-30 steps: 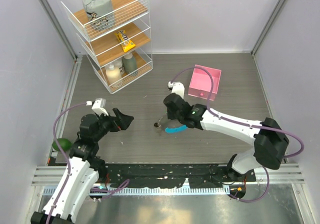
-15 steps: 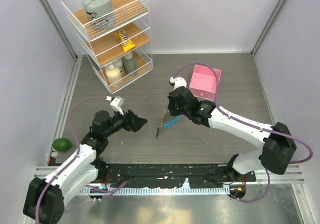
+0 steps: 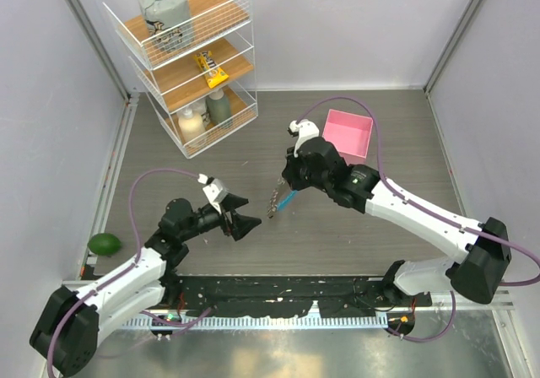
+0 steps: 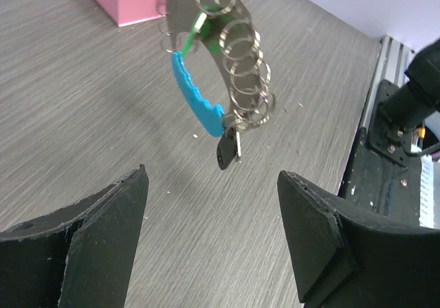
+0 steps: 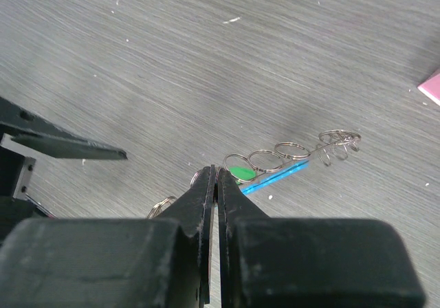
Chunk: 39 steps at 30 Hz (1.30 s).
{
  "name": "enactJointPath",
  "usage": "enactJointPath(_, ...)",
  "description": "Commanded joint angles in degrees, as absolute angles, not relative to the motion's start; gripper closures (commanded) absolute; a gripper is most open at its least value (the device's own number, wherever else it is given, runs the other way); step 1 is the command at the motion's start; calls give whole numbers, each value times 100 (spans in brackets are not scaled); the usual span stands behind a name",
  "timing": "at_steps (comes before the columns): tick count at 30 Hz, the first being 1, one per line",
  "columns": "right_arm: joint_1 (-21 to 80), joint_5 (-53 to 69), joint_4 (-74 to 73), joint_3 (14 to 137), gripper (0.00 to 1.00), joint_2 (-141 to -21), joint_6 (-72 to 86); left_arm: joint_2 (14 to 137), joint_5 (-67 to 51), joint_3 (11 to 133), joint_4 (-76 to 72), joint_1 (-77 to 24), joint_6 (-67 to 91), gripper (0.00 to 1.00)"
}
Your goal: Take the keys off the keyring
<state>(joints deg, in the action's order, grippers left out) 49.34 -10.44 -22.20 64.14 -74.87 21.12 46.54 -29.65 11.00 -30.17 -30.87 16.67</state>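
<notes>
The keyring hangs above the table as a loop of silvery rings with a curved blue strip and a dark-headed key at its bottom. A green piece shows among the rings near the top of the loop. My right gripper is shut on the keyring's top. My left gripper stands open just left of and below the hanging loop, its jaws wide apart with nothing between them.
A pink box sits behind the right arm and shows at the top of the left wrist view. A white wire shelf rack stands at the back left. A green round fruit lies at the left edge. A black rail runs along the near edge.
The left arm has swung right and forward toward the keyring, its jaws a little narrower. The right gripper has lifted the keyring off the table and carried it slightly back.
</notes>
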Motion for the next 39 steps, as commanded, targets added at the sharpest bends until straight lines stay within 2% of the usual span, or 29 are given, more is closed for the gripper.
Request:
enactJointPath(1,4896,-976,-2179,6838,95,-7242,2004,4649,-3059,1248,-3357,-3348,863,18)
enactJointPath(15,4896,-721,-2268,7119,95,-7146,2030,5272,-2821,1661,-3314,-3726,27,19)
enactJointPath(19,4887,-694,-2259,7128,95,-7137,2048,5554,-2795,1854,-3349,-4007,-377,14)
enactJointPath(30,4887,-580,-2232,7102,95,-7031,2074,6161,-1847,2223,-3349,-4421,-650,21)
enactJointPath(32,4887,-563,-2232,7084,95,-7005,2083,6187,-1811,2259,-3340,-4421,-677,27)
enactJointPath(39,4887,-685,-2232,6926,95,-6935,2101,5784,-1846,2145,-3157,-4421,-721,75)
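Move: The black key at the keyring's free end hangs about 5 cm to the right of the open left hand, 1 cm ahead and roughly 3 cm below. The blue strip's middle is some 8 cm right and 4 cm ahead, near hand height. From the right hand, which already pinches the keyring's other end, the black key lies about 8 cm back, 3 cm left and 6 cm lower. Left hand reaches about 5 cm right, closing round the black key; right lifts the keyring some 4 cm. ##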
